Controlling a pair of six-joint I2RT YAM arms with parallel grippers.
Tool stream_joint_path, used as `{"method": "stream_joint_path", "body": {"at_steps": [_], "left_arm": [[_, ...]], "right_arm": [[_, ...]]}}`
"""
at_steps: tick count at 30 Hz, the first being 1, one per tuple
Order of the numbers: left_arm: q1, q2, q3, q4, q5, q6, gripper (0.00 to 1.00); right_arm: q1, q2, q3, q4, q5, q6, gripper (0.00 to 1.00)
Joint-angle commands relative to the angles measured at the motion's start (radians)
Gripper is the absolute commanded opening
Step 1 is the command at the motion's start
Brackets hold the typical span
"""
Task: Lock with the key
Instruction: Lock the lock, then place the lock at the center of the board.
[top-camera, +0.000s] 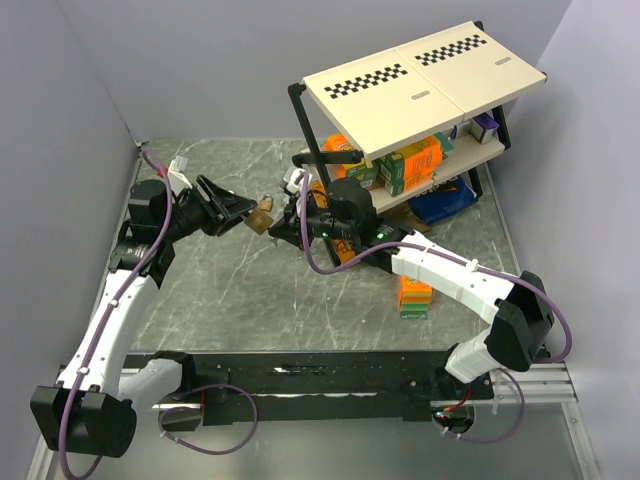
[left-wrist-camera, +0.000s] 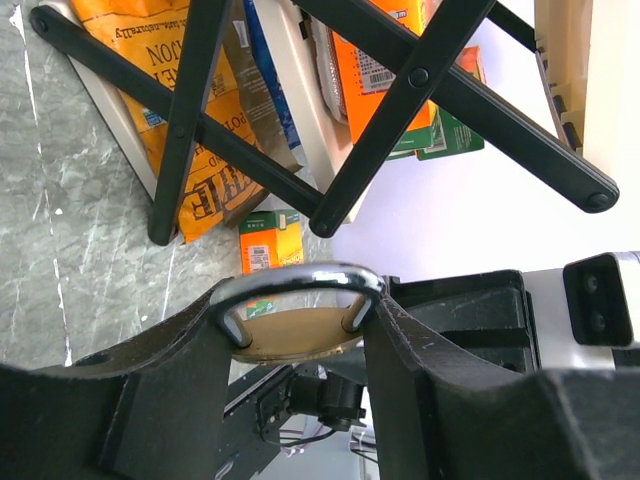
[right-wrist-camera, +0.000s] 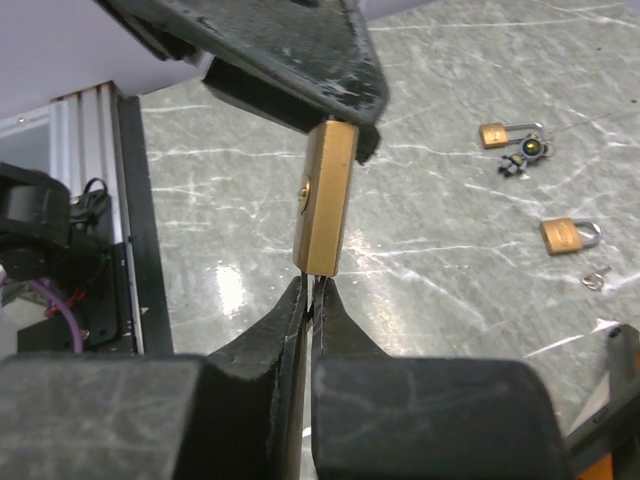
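A brass padlock (top-camera: 262, 215) hangs in the air above the middle of the table. My left gripper (top-camera: 245, 212) is shut on it. In the left wrist view its steel shackle (left-wrist-camera: 300, 277) and brass body (left-wrist-camera: 295, 337) sit wedged between the two black fingers. The right wrist view shows the padlock (right-wrist-camera: 325, 195) edge-on. My right gripper (right-wrist-camera: 314, 284) is shut just under its lower end, pinching a thin metal sliver, the key (right-wrist-camera: 312, 292), which runs up into the lock's underside. Most of the key is hidden by the fingers.
Two more brass padlocks (right-wrist-camera: 492, 133) (right-wrist-camera: 565, 235), a small bunch of keys (right-wrist-camera: 525, 155) and a loose key (right-wrist-camera: 596, 277) lie on the marble table. A black-framed shelf (top-camera: 420, 80) holding packets stands at the back right, with an orange box (top-camera: 415, 295) on the table nearby.
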Motion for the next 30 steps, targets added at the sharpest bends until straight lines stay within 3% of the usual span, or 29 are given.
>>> {"method": "stream_joint_path", "body": {"at_steps": [1, 11, 22, 25, 30], "left_arm": [[0.007, -0.032, 0.034, 0.077, -0.018, -0.043, 0.01], [0.088, 0.051, 0.129, 0.065, -0.164, -0.06, 0.01], [0.234, 0.099, 0.175, 0.095, -0.127, -0.037, 0.01], [0.269, 0.12, 0.202, 0.072, -0.127, 0.045, 0.01], [0.324, 0.258, 0.342, -0.147, -0.142, 0.461, 0.01]], "right_arm": [[0.011, 0.004, 0.031, 0.028, -0.032, -0.02, 0.0], [0.031, -0.031, -0.017, 0.009, 0.045, -0.045, 0.0], [0.02, -0.091, -0.091, -0.002, 0.018, -0.031, 0.0], [0.014, -0.094, -0.1, -0.008, -0.018, -0.017, 0.0], [0.008, -0.097, -0.08, -0.018, -0.061, -0.023, 0.0]]}}
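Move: The padlock hangs from the left fingertips, its body some 3 cm to the right of that hand's grip and about 1 cm ahead and below; from the right hand, shut on the key in its keyhole, the body lies roughly 4 cm left and 2 cm ahead. A small padlock lies on the table about 14 cm ahead and 3 cm right of the left hand, the chain padlock about 14 cm ahead and 8 cm left, both roughly 25 cm below. The padlock is drawn off its key: the left hand, keeping its grip, eases it forward and left, then sweeps quickly away from the right hand, about 15 cm in all and nearly level, turning some 20 degrees counter-clockwise. The right hand keeps pinching the key, goes about 1.5 cm forward along with the lock, then sinks and draws back a few centimetres. ##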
